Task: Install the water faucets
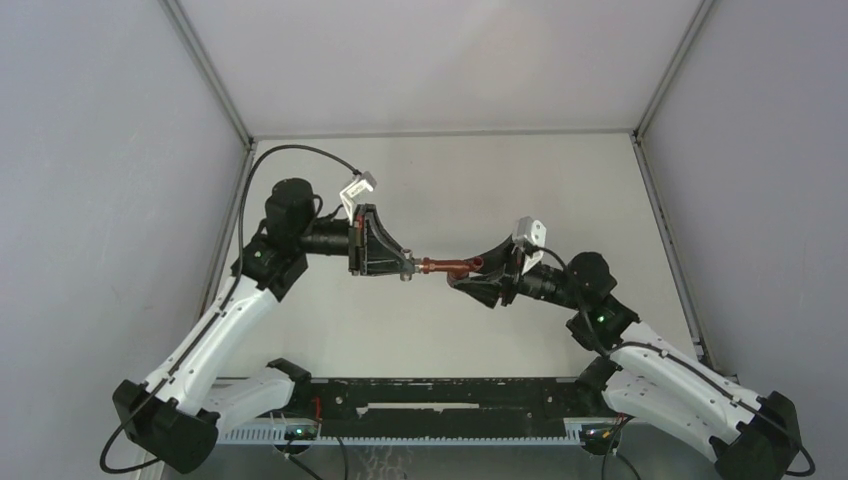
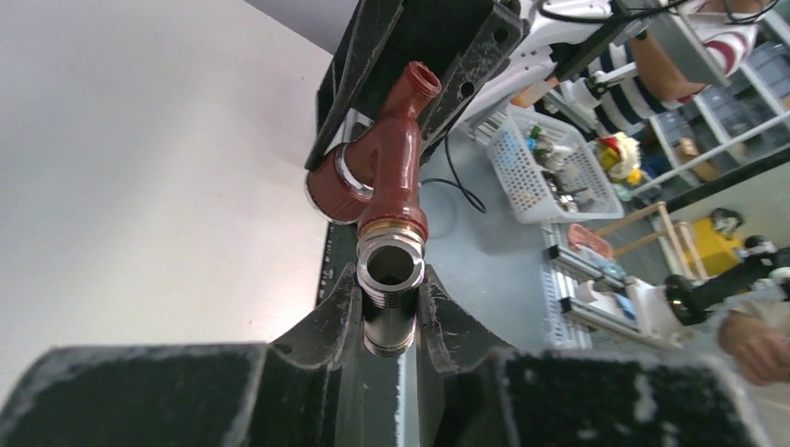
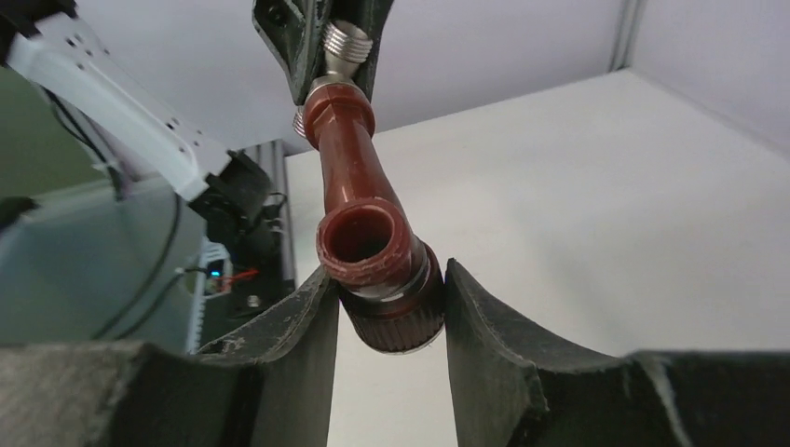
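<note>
A reddish-brown water faucet (image 1: 447, 266) hangs in mid-air between the two arms, above the white table (image 1: 450, 180). Its pipe end meets a silvery threaded metal fitting (image 2: 391, 279), and my left gripper (image 2: 391, 321) is shut on that fitting. In the right wrist view the faucet (image 3: 354, 186) runs up to the fitting (image 3: 347, 39). My right gripper (image 3: 391, 317) has a finger pressed against each side of the ribbed knob (image 3: 399, 321). From above, the left gripper (image 1: 406, 270) and the right gripper (image 1: 472, 272) face each other along the faucet.
A black rail (image 1: 440, 400) runs along the near table edge between the arm bases. Grey walls (image 1: 100, 150) enclose the table on three sides. A white basket (image 2: 559, 168) of small parts and a person (image 2: 708, 37) are off the table in front.
</note>
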Controlling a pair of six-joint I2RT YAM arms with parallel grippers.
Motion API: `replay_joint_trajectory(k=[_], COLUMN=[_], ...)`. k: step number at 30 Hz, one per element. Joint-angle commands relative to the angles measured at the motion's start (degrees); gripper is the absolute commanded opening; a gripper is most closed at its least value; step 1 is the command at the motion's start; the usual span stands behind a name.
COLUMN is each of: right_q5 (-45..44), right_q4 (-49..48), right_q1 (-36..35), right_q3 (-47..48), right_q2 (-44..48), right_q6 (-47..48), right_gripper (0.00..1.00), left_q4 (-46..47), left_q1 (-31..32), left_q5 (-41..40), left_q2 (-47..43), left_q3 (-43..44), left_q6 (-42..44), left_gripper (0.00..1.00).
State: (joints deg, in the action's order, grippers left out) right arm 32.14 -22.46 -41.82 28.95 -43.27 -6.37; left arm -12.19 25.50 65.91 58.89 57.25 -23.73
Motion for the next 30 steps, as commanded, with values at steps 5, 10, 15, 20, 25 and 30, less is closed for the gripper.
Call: replay_joint_trajectory(k=[5,10,15,20,25,30], right_q5=[11.86,27.67,32.2,30.84,30.97,28.78], right_q4=[5.7,8.95,5.8,12.1,12.12,17.15], right_q1=[9.73,16.93,16.06,15.19,14.93,14.35], right_q3=[14.01,18.94,18.95,21.15,21.72,22.2], right_q2=[-2.81,-11.62,-14.46,-14.17,-14.21,-15.05], right_q6=[-37.43,-57.98,-64.9,-58.92,-58.7,-53.88], right_gripper=[0.32,0.25,0.27,0.56,0.77,0.79], left_q4=[-1.17,-0.99,0.73,2.4,2.43,3.91], left_q1=[1.38,1.62,2.08,2.36,2.37,2.37], left_q5=[-7.38,-12.33,-15.83,-15.8,-16.99,-14.51], left_q2=[-4.84,-5.36,-5.14,-5.22,-5.44,-5.11], left_q3=[0.13,-1.68,-2.84,-3.37,-3.29,-3.39], left_q6=[13.52,17.37,16.91,15.26,15.11,14.25], left_gripper=[0.0,0.0,0.0,0.0,0.0,0.0])
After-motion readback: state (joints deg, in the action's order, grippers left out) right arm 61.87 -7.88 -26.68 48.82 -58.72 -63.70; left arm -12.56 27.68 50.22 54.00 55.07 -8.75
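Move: The right fingers already grip the faucet's ribbed handle, so it lies right at that hand point. The spout end stands roughly 3 cm to its right, 1 cm ahead and 4 cm higher; the metal fitting is some 9 cm to its left, 1 cm ahead and 3 cm higher. The left hand still holds that fitting at its own fingertips; from there the handle lies about 9 cm right, 1 cm back and 3 cm lower. Upward by about 5 cm goes the right hand, rolling some 65 degrees about the faucet's thread axis with its grip on the handle, swinging it from underneath round to the base side; then the fingers open clearly wider to let go. The left hand keeps pinching the fitting, counter-rolls nearly 20 degrees and shifts forward 3 cm. ##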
